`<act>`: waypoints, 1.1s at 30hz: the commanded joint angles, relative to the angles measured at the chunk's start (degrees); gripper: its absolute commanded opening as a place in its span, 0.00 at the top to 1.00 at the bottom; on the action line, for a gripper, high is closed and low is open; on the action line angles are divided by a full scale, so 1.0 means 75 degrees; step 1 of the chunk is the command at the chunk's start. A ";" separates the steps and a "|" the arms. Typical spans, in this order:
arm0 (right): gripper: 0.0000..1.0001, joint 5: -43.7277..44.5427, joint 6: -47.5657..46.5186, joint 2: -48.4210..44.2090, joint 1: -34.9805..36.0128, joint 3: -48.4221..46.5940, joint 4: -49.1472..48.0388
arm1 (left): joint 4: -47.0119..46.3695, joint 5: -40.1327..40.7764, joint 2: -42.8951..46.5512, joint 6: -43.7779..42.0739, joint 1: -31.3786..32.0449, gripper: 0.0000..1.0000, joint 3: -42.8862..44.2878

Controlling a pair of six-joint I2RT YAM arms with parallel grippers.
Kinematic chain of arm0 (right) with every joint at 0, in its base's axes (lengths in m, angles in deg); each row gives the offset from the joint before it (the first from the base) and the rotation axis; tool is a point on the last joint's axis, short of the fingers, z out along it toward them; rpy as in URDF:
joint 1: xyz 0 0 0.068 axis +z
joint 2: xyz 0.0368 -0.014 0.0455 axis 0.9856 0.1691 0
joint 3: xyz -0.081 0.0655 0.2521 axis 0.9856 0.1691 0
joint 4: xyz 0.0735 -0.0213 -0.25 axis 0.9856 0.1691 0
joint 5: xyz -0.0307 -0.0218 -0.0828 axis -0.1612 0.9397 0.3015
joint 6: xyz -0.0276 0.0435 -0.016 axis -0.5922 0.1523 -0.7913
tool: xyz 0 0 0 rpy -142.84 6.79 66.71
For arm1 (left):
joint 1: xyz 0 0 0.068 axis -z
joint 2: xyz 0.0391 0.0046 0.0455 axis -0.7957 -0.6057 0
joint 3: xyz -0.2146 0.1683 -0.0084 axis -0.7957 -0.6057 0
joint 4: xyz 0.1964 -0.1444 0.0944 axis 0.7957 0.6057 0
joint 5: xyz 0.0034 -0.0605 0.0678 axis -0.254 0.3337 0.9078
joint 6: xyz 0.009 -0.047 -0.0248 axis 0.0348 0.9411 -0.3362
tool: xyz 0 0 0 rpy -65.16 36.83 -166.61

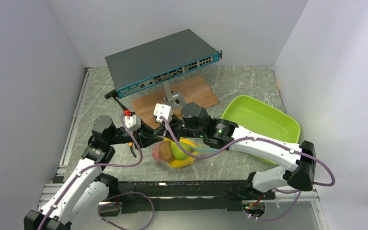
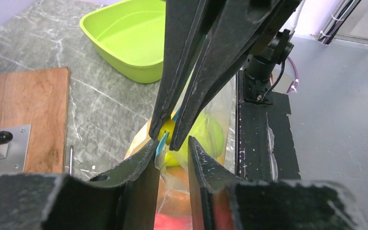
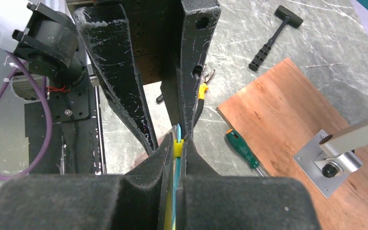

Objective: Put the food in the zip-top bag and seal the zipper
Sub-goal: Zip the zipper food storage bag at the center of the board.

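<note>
The clear zip-top bag [image 1: 175,154] lies on the table between the two arms. Inside it I see a green pear [image 1: 177,149], a brown round fruit [image 1: 165,151] and a yellow banana [image 1: 183,162]. My right gripper [image 3: 178,142] is shut on the teal zipper [image 3: 175,191], right at its small yellow slider [image 3: 177,147]. My left gripper [image 2: 172,140] faces it tip to tip and stands open. The bag's mouth and the zipper [image 2: 162,143] sit between its fingers, the strip resting against the left one. The pear [image 2: 211,134] shows through the plastic.
A lime-green tray [image 1: 261,120] sits to the right of the bag. Behind stand a grey network switch [image 1: 163,62] on a metal stand and a wooden board [image 1: 177,98]. A green-handled screwdriver [image 3: 239,148] and a black tool [image 3: 273,38] lie by the board.
</note>
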 commanded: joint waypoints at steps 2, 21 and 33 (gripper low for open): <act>1.00 -0.0275 0.0136 -0.0170 -0.0020 -0.0091 -0.0352 | -0.0678 -0.0244 0.0082 0.0129 0.0124 0.70 0.0094; 1.00 0.0197 0.0492 -0.0993 -0.0220 0.0841 -0.0469 | 0.0365 0.1285 0.0257 -0.0640 0.0139 1.00 0.0195; 1.00 0.1011 0.0778 -0.1985 -0.0308 0.1751 -0.0191 | 0.0805 0.1887 0.0306 -0.0922 0.0115 1.00 0.0265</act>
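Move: The left gripper stands slightly open around the left end of the blue zipper strip; the yellow slider, already pinched by the right fingers, is about 2 cm to its right. The green fruit in the bag hangs some 7 cm right, 2 back and 16 below the left gripper, and the brown fruit only 3 cm right, 2 back, 16 below. From the right gripper, the zipper's open end is about 14 cm right, 3 back and 5 lower. Close the left gripper on the blue strip end and keep it pinched nearly in place as an anchor, letting it ease forward only about 1 cm. With the right fingers still shut on the yellow slider, drag the slider right along the zipper, away from the left fingers, slowly at first and then faster, for some 3.5 cm, sinking about a centimetre late on. ##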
